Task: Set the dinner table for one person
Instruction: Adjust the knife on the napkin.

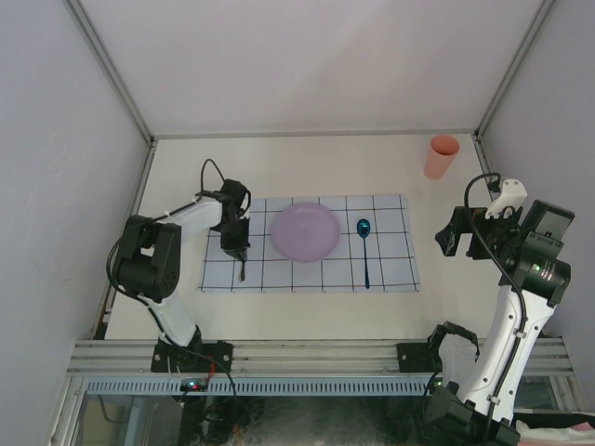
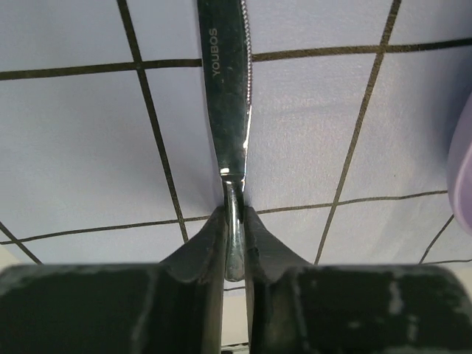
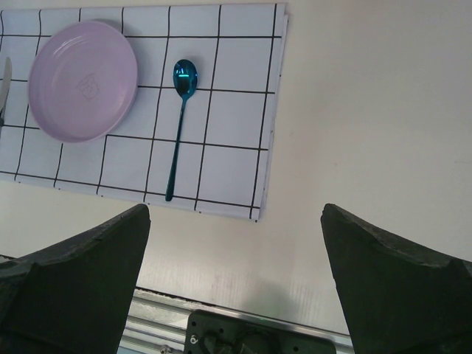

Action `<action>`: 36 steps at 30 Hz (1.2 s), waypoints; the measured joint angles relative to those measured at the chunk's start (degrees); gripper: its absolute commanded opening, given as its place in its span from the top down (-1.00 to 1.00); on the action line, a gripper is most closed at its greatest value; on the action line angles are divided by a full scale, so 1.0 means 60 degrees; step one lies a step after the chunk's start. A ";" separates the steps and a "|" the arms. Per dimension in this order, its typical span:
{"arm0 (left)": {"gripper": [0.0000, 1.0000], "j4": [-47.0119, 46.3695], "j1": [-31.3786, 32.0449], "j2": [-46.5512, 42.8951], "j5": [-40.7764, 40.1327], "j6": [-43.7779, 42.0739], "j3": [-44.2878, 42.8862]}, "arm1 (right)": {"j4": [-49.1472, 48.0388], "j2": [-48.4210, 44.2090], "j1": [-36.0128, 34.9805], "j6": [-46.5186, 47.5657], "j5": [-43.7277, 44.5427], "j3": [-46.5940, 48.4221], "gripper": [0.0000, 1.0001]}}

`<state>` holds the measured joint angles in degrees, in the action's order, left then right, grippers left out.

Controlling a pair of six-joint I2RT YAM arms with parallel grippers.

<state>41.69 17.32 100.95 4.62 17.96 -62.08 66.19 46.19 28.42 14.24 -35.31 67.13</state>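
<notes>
A silver knife (image 2: 228,96) lies on the blue-grey grid cloth (image 1: 390,269), left of the lilac plate (image 1: 305,232). My left gripper (image 2: 234,214) is down at the knife's handle, with both fingers pressed against its sides and no gap showing. From above, the knife's handle (image 1: 241,272) pokes out below that left gripper (image 1: 234,247). A teal spoon (image 1: 365,251) rests on the cloth right of the plate. Above the off-white dinner table (image 1: 307,307), my right gripper (image 3: 236,210) hangs wide open and holds nothing, off to the right of the cloth.
An orange cup (image 1: 442,156) stands upright at the table's far right corner. Aluminium rails (image 1: 316,358) edge the near side, and white walls close in the other sides. In the right wrist view the plate (image 3: 82,80) and spoon (image 3: 179,125) lie on the cloth (image 3: 236,110).
</notes>
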 measured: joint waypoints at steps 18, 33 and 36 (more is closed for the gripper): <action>1.00 -0.0015 -0.0007 -0.0098 -0.0080 0.0106 0.0069 | -0.0076 0.0146 0.0007 -0.0004 -0.0171 0.0000 -0.99; 1.00 -0.0277 0.0029 -0.0412 -0.0146 0.0415 0.0404 | -0.0142 0.0186 0.0007 -0.0004 -0.0215 0.0000 -0.99; 0.99 -0.0277 0.0029 -0.0430 -0.0168 0.0419 0.0404 | -0.0142 0.0186 0.0000 -0.0004 -0.0219 0.0000 -0.99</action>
<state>40.03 17.50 98.37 3.62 20.47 -59.66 65.34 47.31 28.42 14.22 -36.62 67.13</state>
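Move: The knife lies right between the left fingertips, which straddle its handle near the neck; its middle is only about 2 cm ahead, at fingertip height. From that hand the plate is some 15 cm to the right and 6 cm farther out, and the spoon about 30 cm to the right, roughly level with it. From the right hand, the knife lies some 48 cm left, 9 cm ahead and 25 cm below. Staying within about half a centimetre of its place, the left hand closes its fingers onto the knife's handle. ##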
